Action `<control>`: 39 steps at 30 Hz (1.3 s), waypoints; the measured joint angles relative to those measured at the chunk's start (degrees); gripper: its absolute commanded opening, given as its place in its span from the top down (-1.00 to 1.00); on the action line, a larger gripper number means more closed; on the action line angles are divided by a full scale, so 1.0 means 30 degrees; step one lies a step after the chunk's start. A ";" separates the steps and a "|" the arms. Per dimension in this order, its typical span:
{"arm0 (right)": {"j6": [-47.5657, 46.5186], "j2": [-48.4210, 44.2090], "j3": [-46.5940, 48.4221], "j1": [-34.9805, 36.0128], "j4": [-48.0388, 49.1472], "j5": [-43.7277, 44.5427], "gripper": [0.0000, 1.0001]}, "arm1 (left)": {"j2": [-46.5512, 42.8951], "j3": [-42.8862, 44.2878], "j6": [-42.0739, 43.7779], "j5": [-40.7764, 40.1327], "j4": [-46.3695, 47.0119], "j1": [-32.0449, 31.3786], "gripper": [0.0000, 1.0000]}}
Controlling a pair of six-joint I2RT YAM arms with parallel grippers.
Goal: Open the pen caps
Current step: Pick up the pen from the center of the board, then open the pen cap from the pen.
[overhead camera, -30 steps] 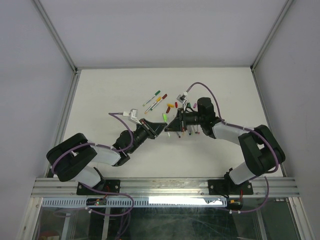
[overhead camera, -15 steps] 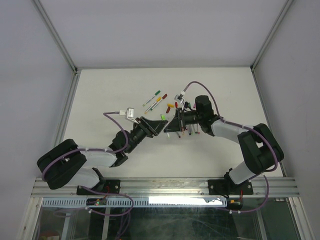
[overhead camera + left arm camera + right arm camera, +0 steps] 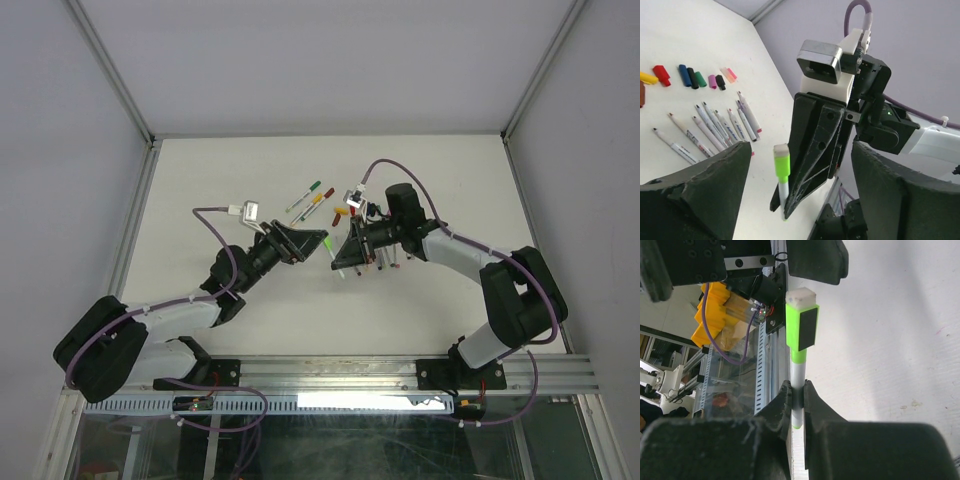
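My right gripper (image 3: 797,392) is shut on the white barrel of a lime-green pen (image 3: 799,375), held above the table. The pen's lime cap (image 3: 801,327), with a white end, sits on the barrel and points toward the left gripper. My left gripper (image 3: 800,150) is open, its fingers (image 3: 700,190) wide on either side of the cap (image 3: 782,162) without touching it. From above, the left gripper (image 3: 312,241) faces the right gripper (image 3: 343,252) near the table's middle. Several loose caps (image 3: 690,77) and uncapped pens (image 3: 715,132) lie on the table.
A few capped pens (image 3: 310,197) lie behind the grippers, with loose caps (image 3: 340,212) beside them. More pens (image 3: 378,262) lie partly under the right arm. The metal rail (image 3: 330,375) runs along the near table edge.
The left gripper has opened and the left arm has drawn back to the left, away from the green cap. The right gripper has kept hold of the pen, moving only slightly.
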 measured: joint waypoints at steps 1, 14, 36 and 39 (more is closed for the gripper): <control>-0.0175 0.0000 0.0000 0.0000 -0.0197 -0.0007 1.00 | 0.0044 0.0255 -0.0087 0.0321 -0.0408 0.0000 -0.47; -0.1100 0.0000 0.0007 0.0000 -0.1224 0.0146 1.00 | 0.3147 0.1719 -0.1115 0.2586 -0.1035 0.0007 0.43; -0.1647 0.0466 0.1377 0.0517 -0.2084 0.1719 1.00 | 0.3366 0.7512 0.0291 0.3439 -0.3519 0.7410 1.00; -0.1610 0.0787 0.1173 0.0619 -0.2645 0.1763 1.00 | 0.3286 0.8670 0.0517 0.3410 -0.3512 0.8590 1.00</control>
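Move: The green cap, on the pen the right hand holds, sits about 3 cm to the right of the left hand's open fingers and 3 cm below them, level fore and aft. From the right hand it is roughly 3 cm ahead, 2 cm left and 5 cm up. On the table some 19 cm below the left hand lie the opened pens, 3 cm ahead and 15 right, the yellow and red caps, 14 ahead and 7 right, and the capped pens, 16 ahead and 1 left. The green cap is what the left hand comes for, going about 4 cm right and 4 cm down with a slight tip-down and pinching it shut. It then pulls away forward, up and left, some 15 cm forward, turning counter-clockwise about 25 degrees. The right hand keeps its grip on the pen body, drawn about 2.5 cm forward in the pull before easing back. ##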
